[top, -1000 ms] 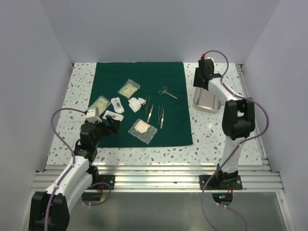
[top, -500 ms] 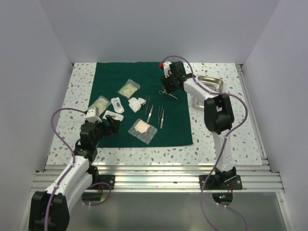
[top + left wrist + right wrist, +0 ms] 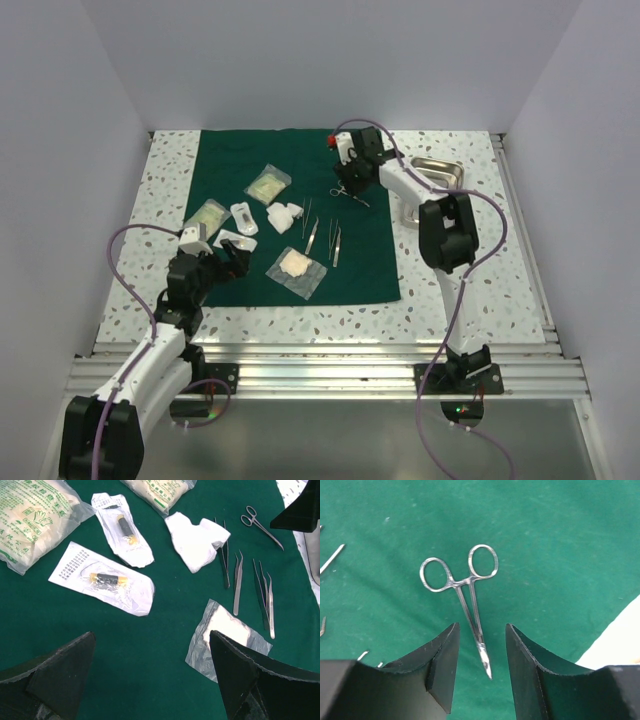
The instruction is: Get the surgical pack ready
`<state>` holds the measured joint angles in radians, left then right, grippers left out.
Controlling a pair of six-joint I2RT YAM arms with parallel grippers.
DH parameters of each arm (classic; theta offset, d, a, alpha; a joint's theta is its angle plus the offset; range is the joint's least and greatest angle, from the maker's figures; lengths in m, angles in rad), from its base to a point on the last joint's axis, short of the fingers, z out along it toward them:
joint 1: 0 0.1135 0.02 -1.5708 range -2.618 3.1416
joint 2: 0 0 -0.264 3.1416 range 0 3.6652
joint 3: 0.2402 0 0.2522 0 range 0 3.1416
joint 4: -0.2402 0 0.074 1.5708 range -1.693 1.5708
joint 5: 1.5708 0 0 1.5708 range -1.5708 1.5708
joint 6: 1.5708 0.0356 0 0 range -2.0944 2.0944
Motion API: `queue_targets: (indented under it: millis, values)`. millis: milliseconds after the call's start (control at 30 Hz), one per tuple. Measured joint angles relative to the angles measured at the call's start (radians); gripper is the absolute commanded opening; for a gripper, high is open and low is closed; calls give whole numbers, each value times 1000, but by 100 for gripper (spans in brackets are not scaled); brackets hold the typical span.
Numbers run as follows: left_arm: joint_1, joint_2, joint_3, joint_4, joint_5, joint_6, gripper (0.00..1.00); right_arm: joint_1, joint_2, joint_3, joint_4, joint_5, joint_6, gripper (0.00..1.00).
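Note:
The dark green cloth point(image 3: 300, 150) lies flat across the table's middle. On it rest hemostat forceps point(image 3: 350, 193), tweezers point(image 3: 335, 243), gauze pouches point(image 3: 296, 268) and wrapped packets point(image 3: 243, 217). My right gripper point(image 3: 345, 178) hangs open low over the forceps point(image 3: 464, 587), whose closed tip lies between its fingers point(image 3: 442, 665) without touching either. The steel tray point(image 3: 441, 170) sits off the cloth to the right, partly behind the right arm. My left gripper point(image 3: 226, 262) stands wide open over the cloth's near left part point(image 3: 150, 645), beside a clear gauze pouch point(image 3: 227, 637), holding nothing.
Two larger glove packets point(image 3: 268, 185) and a loose white gauze wad point(image 3: 285, 216) lie on the cloth's left half. Bare speckled tabletop point(image 3: 450, 270) flanks the cloth. White walls close in the back and sides.
My right arm has swung left from the steel tray to above the forceps on the cloth, then settled lower over them. The left arm has stayed put.

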<state>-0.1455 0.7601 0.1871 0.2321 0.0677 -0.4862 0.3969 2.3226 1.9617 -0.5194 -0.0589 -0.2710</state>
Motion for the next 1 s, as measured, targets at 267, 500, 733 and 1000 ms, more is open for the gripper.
queue_targets:
  millis: [267, 500, 733, 1000]
  values:
    - [-1, 1, 0, 0, 0, 0, 100, 0, 33, -1, -7, -39, 0, 42]
    - [-1, 2, 0, 0, 0, 0, 100, 0, 62, 23, -28, -40, 1, 26]
    - [-1, 3, 0, 1, 0, 0, 100, -3, 73, 46, -50, -57, 28, 0]
    - [-1, 2, 0, 3, -1, 0, 100, -85, 33, 1, -14, -188, 177, 0]
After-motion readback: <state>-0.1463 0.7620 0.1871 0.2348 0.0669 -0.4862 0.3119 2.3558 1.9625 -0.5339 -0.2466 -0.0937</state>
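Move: Sitting almost under the right hand's half-open fingers is the hemostat, its middle about 4 cm below and 1 cm back, rings to the far left. The metal tray lies some 25 cm to the right, roughly level fore and aft. Two tweezers side by side are about 16 cm back and 5 cm left of that hand. From the idle left hand, the hemostat is about 24 cm ahead, 30 cm right and 8 cm below. Sinking about 3 cm and easing back slightly, the right hand brings its fingers down around the hemostat's shanks, stays low and shuts them from half open, pinching the shanks below the rings. It then starts up by about 1 cm and some 2 cm right, towards the tray, rolling its left side up by around 10 degrees. ##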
